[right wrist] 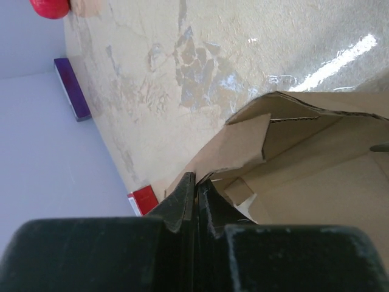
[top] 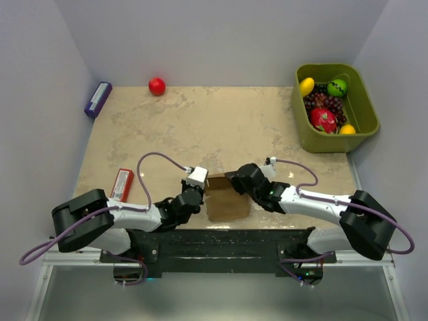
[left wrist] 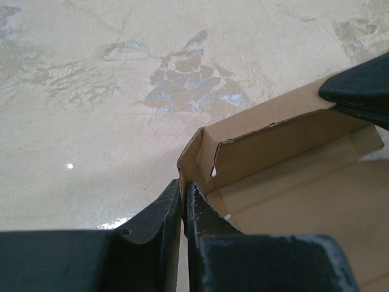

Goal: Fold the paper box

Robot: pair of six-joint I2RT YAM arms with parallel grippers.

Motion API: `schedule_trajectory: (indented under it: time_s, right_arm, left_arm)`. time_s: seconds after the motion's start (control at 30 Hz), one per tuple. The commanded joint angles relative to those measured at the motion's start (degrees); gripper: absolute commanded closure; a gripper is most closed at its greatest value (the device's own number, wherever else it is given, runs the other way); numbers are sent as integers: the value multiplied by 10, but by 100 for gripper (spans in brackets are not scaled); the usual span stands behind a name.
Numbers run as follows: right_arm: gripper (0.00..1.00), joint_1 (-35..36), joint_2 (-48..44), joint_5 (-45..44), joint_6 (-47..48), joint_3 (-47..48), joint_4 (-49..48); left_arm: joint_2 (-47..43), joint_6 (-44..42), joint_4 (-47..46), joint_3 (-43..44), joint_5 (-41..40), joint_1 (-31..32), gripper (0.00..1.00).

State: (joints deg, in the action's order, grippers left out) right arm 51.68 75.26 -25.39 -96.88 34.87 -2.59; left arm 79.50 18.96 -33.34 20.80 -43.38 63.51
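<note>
The paper box (top: 227, 204) is a brown cardboard blank lying near the table's front edge between both arms, its far wall raised. My left gripper (top: 204, 189) is at the box's left side. In the left wrist view it (left wrist: 183, 185) is slightly open around the upright corner wall of the box (left wrist: 292, 201). My right gripper (top: 229, 178) reaches in from the right at the far wall. In the right wrist view it (right wrist: 196, 180) is pinched shut on a side flap of the box (right wrist: 316, 182). A dark part of the right gripper (left wrist: 358, 88) shows over the far wall.
A flat red packet (top: 122, 184) lies left of the left arm. A purple box (top: 97, 99) leans at the far left wall and a red ball (top: 156, 85) sits at the back. A green bin (top: 364, 110) of fruit stands at the back right.
</note>
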Motion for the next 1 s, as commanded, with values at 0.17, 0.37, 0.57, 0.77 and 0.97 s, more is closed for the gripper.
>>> schedule_trajectory:
  time_s: [0.17, 0.37, 0.57, 0.77, 0.97]
  right_arm:
    - [100, 3, -13, -40, 6, -23, -16]
    - [100, 3, -19, -40, 3, -32, -20]
    - [100, 3, -25, -39, 6, -39, -24]
    - [100, 3, -33, -38, 5, -46, -28]
    - [100, 2, -36, -36, 6, -48, -29]
  left_arm:
    - [-99, 20, -16, -48, 86, 3, 54]
    - [-188, 26, 54, -59, 126, 0, 39]
    - [-252, 86, 146, -46, 222, -109, 40]
    - [-218, 94, 150, -32, 294, -210, 40]
    - [-102, 66, 116, -9, 354, -226, 44]
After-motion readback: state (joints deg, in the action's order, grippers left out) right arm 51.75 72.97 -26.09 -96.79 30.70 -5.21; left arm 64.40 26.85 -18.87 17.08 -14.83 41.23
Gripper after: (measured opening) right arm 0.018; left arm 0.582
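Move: The left fingers still pinch the box's left wall, its middle about 1 cm back, 1 cm right and 1 cm below the hand point. The box's middle lies some 7 cm to the right, 3 cm back and 3 cm below; the red package lies about 27 cm left, 2 cm ahead and 6 cm below. From the right hand, pinching the far wall, the left wall is roughly 9 cm left, 4 cm back and 5 cm below; the box's middle is 6 cm back, neither left nor right, and 6 cm below. The left fingers let go of the box's left wall and open to a bit over half. That hand draws back about 3 cm while rising 4, swings some 5 cm left and forward again, clear of the wall, then sinks about 5 cm with its fingertips tipping down. The right hand keeps its pinch on the far wall, easing about 1 cm right. ##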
